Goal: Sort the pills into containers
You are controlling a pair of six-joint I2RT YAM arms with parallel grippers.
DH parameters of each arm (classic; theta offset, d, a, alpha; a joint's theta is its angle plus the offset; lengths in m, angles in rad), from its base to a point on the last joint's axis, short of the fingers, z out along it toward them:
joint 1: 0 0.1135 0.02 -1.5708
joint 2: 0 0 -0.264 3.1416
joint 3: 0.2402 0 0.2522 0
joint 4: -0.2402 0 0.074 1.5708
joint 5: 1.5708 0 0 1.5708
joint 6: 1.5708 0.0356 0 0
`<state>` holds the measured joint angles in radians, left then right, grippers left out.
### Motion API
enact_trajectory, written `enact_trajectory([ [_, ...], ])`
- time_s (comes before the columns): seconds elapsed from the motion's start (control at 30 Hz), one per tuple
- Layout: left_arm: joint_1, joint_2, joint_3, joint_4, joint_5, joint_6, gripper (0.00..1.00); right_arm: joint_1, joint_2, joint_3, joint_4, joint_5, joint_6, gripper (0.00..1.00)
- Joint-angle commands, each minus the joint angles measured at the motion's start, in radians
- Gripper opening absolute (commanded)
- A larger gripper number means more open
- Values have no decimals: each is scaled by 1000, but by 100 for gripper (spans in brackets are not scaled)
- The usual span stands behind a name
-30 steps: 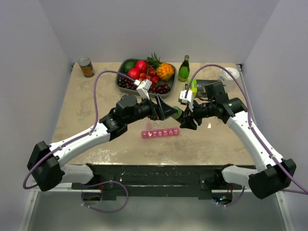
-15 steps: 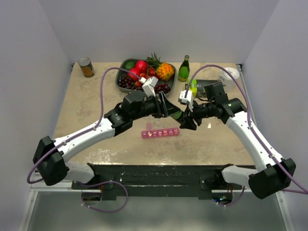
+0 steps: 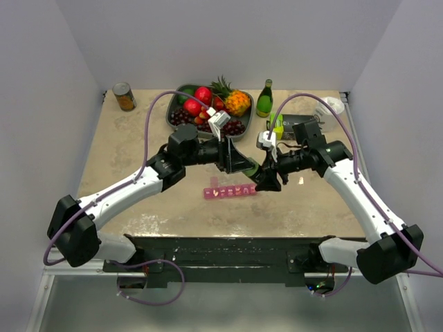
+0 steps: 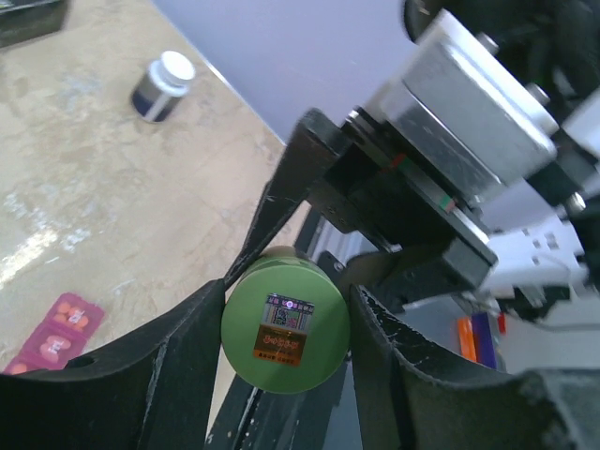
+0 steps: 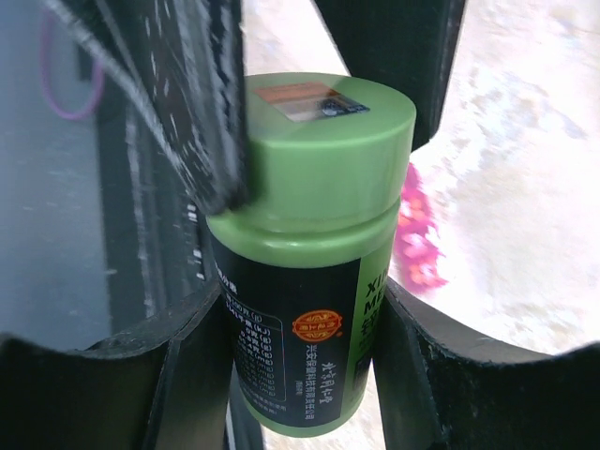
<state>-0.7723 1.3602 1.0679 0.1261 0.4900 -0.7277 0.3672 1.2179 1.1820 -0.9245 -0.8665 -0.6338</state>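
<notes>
A dark bottle with a green cap (image 5: 298, 309) is held above the table at the middle. My right gripper (image 5: 300, 323) is shut on its body, a finger on each side; it shows in the top view (image 3: 267, 178). My left gripper (image 4: 286, 302) is closed round the green cap (image 4: 285, 330), fingers hugging both sides, and meets the right one in the top view (image 3: 248, 167). The pink pill organizer (image 3: 230, 191) lies on the table just below both grippers, one of its lids open with pills inside. It also shows in the left wrist view (image 4: 56, 335) and the right wrist view (image 5: 417, 239).
A fruit tray (image 3: 171, 119) sits at the back centre, a can (image 3: 124, 96) at the back left, a green glass bottle (image 3: 264, 98) and a black box (image 3: 296, 122) at the back right. A small white-capped bottle (image 4: 162, 84) stands apart on the table.
My left gripper has closed its fingers onto the green cap. My right gripper has kept hold of the bottle and shifted slightly left and down.
</notes>
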Motion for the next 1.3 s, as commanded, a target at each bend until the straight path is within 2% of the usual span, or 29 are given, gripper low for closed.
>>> enact_trajectory([
  [0.0, 91, 23, -95, 226, 446, 129, 12, 6, 3, 1, 35, -250, 29, 0],
  [0.07, 99, 45, -82, 221, 556, 200, 13, 7, 11, -13, 29, -307, 25, 0],
  [0.1, 99, 72, -48, 164, 635, 283, 13, 7, 11, -18, 29, -356, 23, 0],
  [0.2, 96, 115, 44, -71, 700, 544, 15, 6, 29, -31, 32, -416, 29, 0],
  [0.27, 97, 129, 79, -164, 711, 634, 18, 7, 35, -51, 53, -462, 72, 0],
  [0.3, 99, 137, 101, -196, 697, 667, 23, 7, 37, -61, 94, -473, 95, 0],
  [0.37, 99, 140, 107, -178, 687, 653, 29, 7, 38, -87, 122, -505, 140, 0],
  [0.4, 100, 132, 98, -142, 655, 605, 40, 7, 38, -94, 157, -509, 155, 0],
  [0.47, 102, 113, 70, -16, 635, 527, 50, 7, 37, -110, 173, -502, 166, 0],
  [0.5, 108, 76, 29, 95, 575, 436, 65, 7, 34, -110, 168, -493, 160, 0],
  [0.57, 131, 37, -11, 208, 549, 349, 78, 7, 31, -102, 147, -448, 114, 0],
  [0.6, 143, 4, -37, 281, 509, 270, 98, 6, 26, -98, 116, -436, 94, 0],
  [0.83, 208, -107, -101, 408, 430, 57, 99, 10, 5, -108, 49, -327, -23, 0],
  [0.93, 232, -163, -132, 356, 359, 19, 99, 15, 2, -90, -6, -263, -93, 0],
  [1.0, 252, -196, -161, 253, 281, -43, 99, 16, 0, -75, -45, -205, -150, 0],
  [1.07, 268, -208, -201, 245, 268, -110, 99, 21, -17, -48, -42, -67, -177, 0],
  [1.1, 268, -214, -241, 245, 245, -189, 99, 24, -23, -38, -37, -15, -188, 0],
  [1.13, 266, -214, -264, 263, 242, -231, 99, 32, -30, -18, -24, 111, -191, 0],
  [1.2, 252, -217, -337, 354, 205, -350, 99, 52, -44, 19, -1, 211, -211, 0],
  [1.27, 214, -213, -364, 391, 156, -392, 98, 81, -41, 44, 12, 321, -221, 0],
])
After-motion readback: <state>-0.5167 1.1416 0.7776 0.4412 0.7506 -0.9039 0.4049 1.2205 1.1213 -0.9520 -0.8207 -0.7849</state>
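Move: The lid of the green pill bottle is already between the left fingers, its middle about 1 cm to the right of the left hand point; from the right hand, which holds the bottle's body, it sits some 4 cm left, 2 cm ahead and 2 cm above. From the left hand, the pink pill organizer lies roughly 4 cm ahead, 4 cm left and 19 below; the white-capped bottle, some 17 cm ahead and 30 right, 16 below. The green lid is twisted clockwise, seen facing it, by the left fingers' kept grip while the right hand, still gripping the body, counter-turns about 20 degrees; both hands draw back about 4 cm. Then the left fingers open wide, let go and back off left, arching up and part-way down again as the wrist unwinds, while the right hand eases forward and a little down. ##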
